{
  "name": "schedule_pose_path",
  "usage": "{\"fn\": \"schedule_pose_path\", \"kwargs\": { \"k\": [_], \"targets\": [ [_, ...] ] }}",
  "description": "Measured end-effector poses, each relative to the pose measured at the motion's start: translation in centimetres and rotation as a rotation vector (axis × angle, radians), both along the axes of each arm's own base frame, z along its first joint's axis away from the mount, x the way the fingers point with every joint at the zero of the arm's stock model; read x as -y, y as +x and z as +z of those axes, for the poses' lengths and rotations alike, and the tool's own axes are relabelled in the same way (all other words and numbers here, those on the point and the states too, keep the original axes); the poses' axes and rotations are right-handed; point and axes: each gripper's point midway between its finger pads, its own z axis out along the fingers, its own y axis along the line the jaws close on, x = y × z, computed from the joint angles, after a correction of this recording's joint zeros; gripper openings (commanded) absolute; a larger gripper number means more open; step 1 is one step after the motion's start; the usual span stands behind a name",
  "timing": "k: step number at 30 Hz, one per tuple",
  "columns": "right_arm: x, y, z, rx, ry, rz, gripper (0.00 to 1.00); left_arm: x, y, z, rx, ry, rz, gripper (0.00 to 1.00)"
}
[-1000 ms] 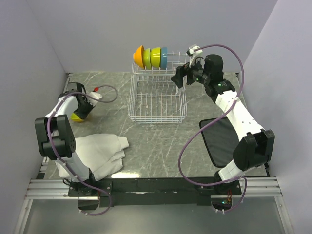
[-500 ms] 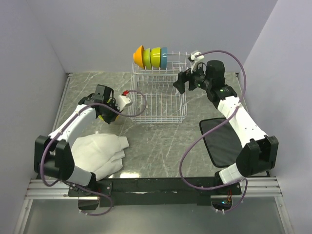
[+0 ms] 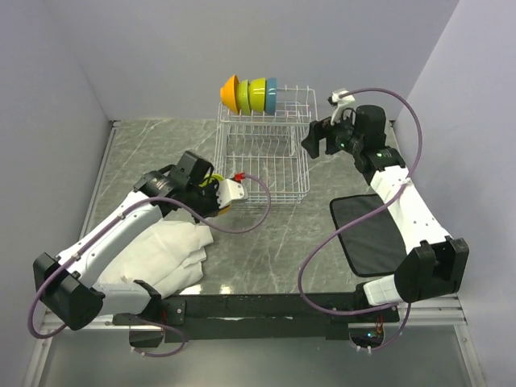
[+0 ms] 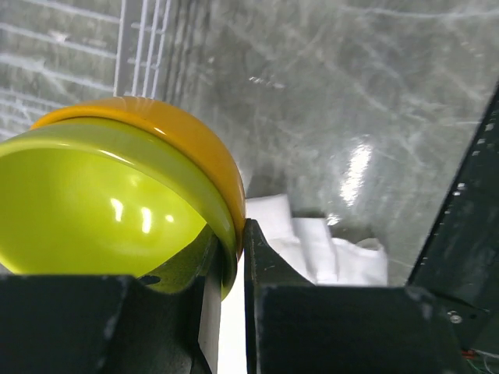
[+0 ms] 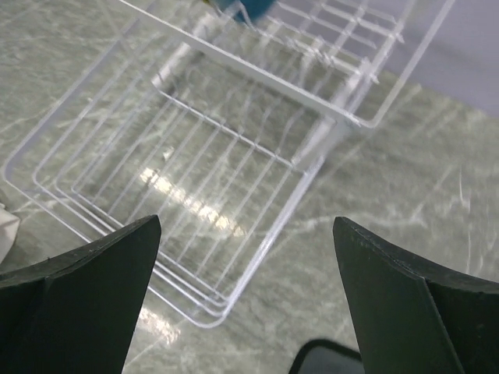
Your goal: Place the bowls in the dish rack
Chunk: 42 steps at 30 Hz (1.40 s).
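My left gripper (image 4: 231, 234) is shut on the rim of a lime bowl (image 4: 86, 210) nested inside an orange bowl (image 4: 183, 136). In the top view this gripper (image 3: 213, 192) holds the pair above the table, by the front left corner of the white wire dish rack (image 3: 262, 173). Several bowls stand on edge in the rack's raised back tier: orange (image 3: 230, 93), lime (image 3: 257, 94), blue (image 3: 272, 93). My right gripper (image 3: 311, 142) hangs open and holds nothing by the rack's right side. Its wrist view looks down on the rack's grid base (image 5: 195, 171) between the spread fingers (image 5: 246, 226).
A crumpled white cloth (image 3: 165, 251) lies at the near left, under my left arm, also visible below the held bowls (image 4: 312, 241). A black mat (image 3: 371, 230) lies at the right. Walls close in the left, back and right.
My left arm has swung from the far left of the table rightward to the rack's front left corner, carrying the nested bowls. The right gripper has drawn back slightly to the right, still open.
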Motion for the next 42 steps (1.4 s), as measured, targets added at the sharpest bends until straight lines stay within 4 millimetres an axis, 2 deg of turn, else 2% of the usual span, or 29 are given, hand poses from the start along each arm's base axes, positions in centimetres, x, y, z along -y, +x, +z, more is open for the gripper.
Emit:
{"fn": "schedule_pose_path", "kwargs": {
  "k": [3, 6, 10, 14, 19, 23, 28, 29, 30, 33, 37, 42],
  "targets": [
    [1.6, -0.2, -1.3, -0.044, 0.002, -0.047, 1.0, 1.5, -1.1, 0.6, -0.016, -0.022, -0.047, 0.06],
    [3.3, -0.2, -2.3, -0.08, -0.008, -0.091, 1.0, 3.4, -2.2, 0.3, -0.025, -0.013, -0.111, 0.05],
    [6.0, -0.5, -3.5, -0.104, -0.043, -0.142, 1.0, 6.8, -4.9, -1.5, -0.054, 0.026, -0.252, 0.05],
    [8.0, -1.8, -4.1, -0.101, -0.075, -0.168, 1.0, 8.7, -7.2, -3.6, -0.083, 0.075, -0.35, 0.05],
    [8.1, -4.1, -3.4, -0.057, -0.103, -0.135, 1.0, 9.6, -7.7, -6.3, -0.142, 0.141, -0.378, 0.06],
    [7.8, -5.7, -2.4, -0.001, -0.132, -0.091, 1.0, 10.6, -7.4, -8.7, -0.188, 0.196, -0.383, 0.06],
    [7.5, -7.7, -2.8, 0.02, -0.176, -0.034, 1.0, 12.1, -7.5, -10.6, -0.203, 0.227, -0.407, 0.08],
    [7.5, -8.0, -2.9, 0.019, -0.18, -0.028, 1.0, 12.4, -7.6, -10.8, -0.202, 0.229, -0.413, 0.09],
    [7.5, -8.2, -2.9, 0.02, -0.186, -0.02, 1.0, 12.8, -7.6, -10.9, -0.198, 0.229, -0.414, 0.19],
    [7.5, -8.4, -2.8, 0.035, -0.202, -0.008, 1.0, 13.7, -7.6, -10.5, -0.192, 0.216, -0.413, 0.37],
    [8.1, -8.3, -3.1, 0.03, -0.22, -0.012, 1.0, 15.1, -7.4, -9.8, -0.193, 0.177, -0.404, 0.46],
    [8.4, -8.1, -3.8, 0.012, -0.231, 0.0, 1.0, 15.6, -7.9, -9.8, -0.19, 0.173, -0.41, 0.53]
  ]
}}
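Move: The nested green and orange bowls, held by the left hand, are taken to bare counter about 15 cm to its right, 4 cm back and 17 cm below. The dish rack's middle is roughly 23 cm ahead and 14 cm right, 10 cm lower; the white towel lies some 15 cm left and 7 cm back, at counter level. From the right hand, that bare spot is about 22 cm back, 12 cm left and 28 cm down. Rightward and back, then down, the left hand carries the nested bowls about 15 cm across in front of the rack and sinks some 10 cm to the counter, turning about 25 degrees clockwise; there its fingers open around the near rim, one still inside the green bowl. The open, empty right hand swings right, then draws back away from the rack towards the black mat, about 8 cm each way and slightly down. ##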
